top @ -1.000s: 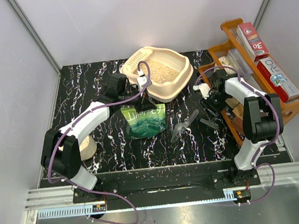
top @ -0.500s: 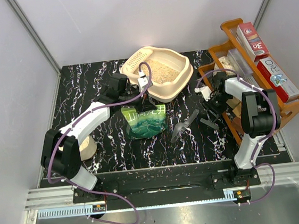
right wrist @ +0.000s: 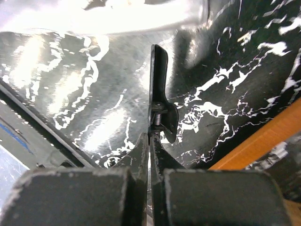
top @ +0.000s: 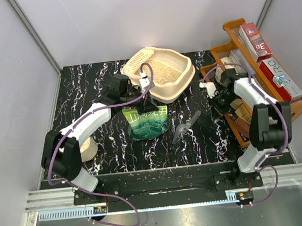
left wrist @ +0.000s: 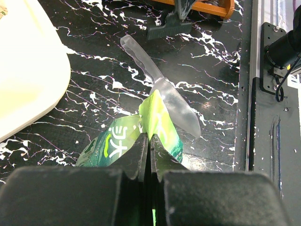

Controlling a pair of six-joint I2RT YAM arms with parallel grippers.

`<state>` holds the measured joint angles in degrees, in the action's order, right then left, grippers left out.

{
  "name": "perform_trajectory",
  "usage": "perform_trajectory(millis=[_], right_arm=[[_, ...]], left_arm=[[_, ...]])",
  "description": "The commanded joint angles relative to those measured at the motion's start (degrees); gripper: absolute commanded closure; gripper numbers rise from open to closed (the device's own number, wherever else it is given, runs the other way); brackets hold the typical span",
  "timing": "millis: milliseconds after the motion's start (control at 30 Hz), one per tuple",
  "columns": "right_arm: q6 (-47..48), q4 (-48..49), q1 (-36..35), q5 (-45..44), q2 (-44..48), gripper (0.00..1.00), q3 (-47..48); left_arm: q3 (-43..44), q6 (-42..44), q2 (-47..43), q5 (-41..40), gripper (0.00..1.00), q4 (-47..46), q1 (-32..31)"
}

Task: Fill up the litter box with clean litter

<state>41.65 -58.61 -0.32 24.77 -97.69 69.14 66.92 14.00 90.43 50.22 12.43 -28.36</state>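
Note:
The cream litter box (top: 186,78) stands at the back centre with pale clean litter (top: 163,73) inside; its rim (left wrist: 28,80) also shows in the left wrist view. Just in front of it stands a green printed bag (top: 146,123). My left gripper (top: 149,109) (left wrist: 149,137) is shut on the bag's (left wrist: 117,141) pinched top edge. My right gripper (top: 218,105) (right wrist: 150,137) is shut on a black spring clip (right wrist: 159,106) close to the orange rack. A translucent grey scoop (top: 185,128) (left wrist: 171,101) lies on the table between the bag and the right arm.
The orange wooden rack (top: 280,111) with red and white boxes stands along the right edge, right beside the right arm. A cream tape roll (top: 87,150) sits under the left arm at the near left. Metal rails run along the near table edge.
My right gripper has shut on the black clip. The left arm, bag and scoop have not moved.

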Motion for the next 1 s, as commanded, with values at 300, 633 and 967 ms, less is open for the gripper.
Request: perform_trajectory(millis=[300, 633, 967], right_arm=[[2.23, -1.69, -12.85, 19.35, 18.15, 1.0, 9.52], [-2.45, 6.4, -21.65, 17.76, 10.68, 1.0, 13.82], [-2.54, 7.72, -23.67, 17.85, 5.67, 1.0, 15.5]], left_arm=[[2.69, -0.73, -1.22, 1.73, 1.0, -0.74, -0.64], [2.78, -1.08, -1.22, 2.34, 1.0, -0.21, -0.56], [3.75, -1.87, -0.61, 4.01, 1.0, -0.21, -0.56]])
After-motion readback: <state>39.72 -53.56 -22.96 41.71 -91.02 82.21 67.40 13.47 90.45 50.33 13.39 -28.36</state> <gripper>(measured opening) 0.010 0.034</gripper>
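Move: The right hand already holds the black clip a few centimetres above the table. The free end of the green litter bag's top lies about 24 cm to its left, 2 cm ahead and 9 cm higher. The clear scoop lies some 14 cm left, 2 cm back and 6 cm below; the litter box is roughly 24 cm left and 25 cm ahead. From the left hand, which grips the bag's top, that free end is some 5 cm right and 3 cm down. Keeping the black clip pinched between shut fingers, the right hand climbs about 14 cm while swinging left over the scoop towards the bag's top, roughly 18 cm in all. It then eases in, sinking some 2 cm, having turned about 25 degrees counter-clockwise and tilted the clip from steeply down to more leftward. The left hand stays put and keeps holding the bag's top. ##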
